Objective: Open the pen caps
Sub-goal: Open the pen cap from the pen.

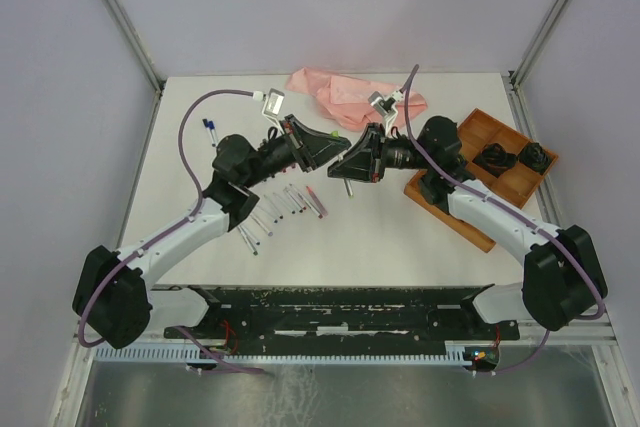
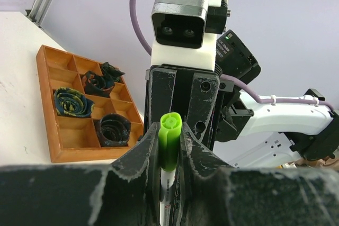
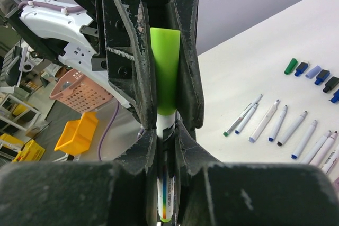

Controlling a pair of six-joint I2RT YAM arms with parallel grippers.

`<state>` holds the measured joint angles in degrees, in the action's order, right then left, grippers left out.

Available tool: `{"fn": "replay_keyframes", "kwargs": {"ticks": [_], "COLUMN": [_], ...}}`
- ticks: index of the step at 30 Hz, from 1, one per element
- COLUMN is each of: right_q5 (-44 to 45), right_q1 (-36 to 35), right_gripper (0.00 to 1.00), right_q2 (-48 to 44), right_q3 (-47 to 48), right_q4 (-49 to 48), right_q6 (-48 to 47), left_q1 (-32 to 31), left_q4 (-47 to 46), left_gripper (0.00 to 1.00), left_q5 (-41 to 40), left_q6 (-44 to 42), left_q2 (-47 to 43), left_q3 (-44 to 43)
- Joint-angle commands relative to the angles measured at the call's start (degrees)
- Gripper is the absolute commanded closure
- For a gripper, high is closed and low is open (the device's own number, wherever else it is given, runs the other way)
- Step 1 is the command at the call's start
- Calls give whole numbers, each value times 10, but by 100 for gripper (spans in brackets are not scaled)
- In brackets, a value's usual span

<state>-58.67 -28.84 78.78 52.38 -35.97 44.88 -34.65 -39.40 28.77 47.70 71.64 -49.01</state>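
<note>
A white pen with a lime green cap is held up between both grippers over the middle of the table. My left gripper is shut on the lime cap, its fingers pressing both sides. My right gripper is shut on the white pen barrel just below the cap. The cap sits on the barrel. The two grippers meet nose to nose. Several loose pen caps lie in a row on the table, near several uncapped pens.
A wooden compartment tray with dark rolled items stands at the right. A pink bag lies at the back. A row of pens lies under the left arm, and a few small caps sit at the left.
</note>
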Motion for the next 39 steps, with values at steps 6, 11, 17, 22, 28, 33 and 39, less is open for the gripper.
{"fn": "replay_keyframes", "kwargs": {"ticks": [6, 11, 17, 22, 28, 33, 39], "right_q5": [-16, -19, -22, -2, 37, 66, 76], "right_q1": [-2, -3, -9, -9, -9, -5, 0], "right_gripper": [100, 100, 100, 100, 100, 100, 100], "right_q2": [19, 43, 61, 59, 50, 52, 66], "right_q3": [35, 37, 45, 61, 94, 102, 115], "right_q4": [12, 24, 52, 156, 289, 330, 361], "right_q6": [1, 2, -17, -99, -213, -255, -271], "left_q1": [39, 77, 116, 127, 130, 131, 130], "left_q4": [-37, -72, -119, -103, -56, 1, 127], "left_gripper": [97, 97, 97, 97, 97, 97, 97], "left_q5": [-27, -116, -161, -163, -199, -202, -186], "left_q6": [-36, -71, -35, -12, -14, -16, -7], "left_q2": [-15, -12, 32, 53, 58, 94, 174], "left_q3": [-67, -106, -161, -155, -72, -50, -85]}}
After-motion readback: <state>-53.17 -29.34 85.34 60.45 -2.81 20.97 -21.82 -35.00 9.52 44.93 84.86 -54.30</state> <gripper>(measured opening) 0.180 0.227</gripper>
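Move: The left hand grips the green cap, with the middle of the pen it sits on about 4 cm straight below; the right end of the cap row lies some 16 cm ahead, 9 cm left and 33 cm below. From the right hand, which holds the pen body, the green cap is about 5 cm straight up, and the pink uncapped pen ending the pen row is roughly 9 cm ahead, 7 cm left and 28 cm down. With its grip kept on the green cap, the left hand pulls off the pen upward, left and forward, rising about 15 cm, then swings over forward and down towards the right end of the cap row, turning some 30 degrees counter-clockwise. The right hand keeps the pen pinched, follows up a little at first, then sinks to about 8 cm below its start, easing forward towards the pen row as its fingers tip down. ##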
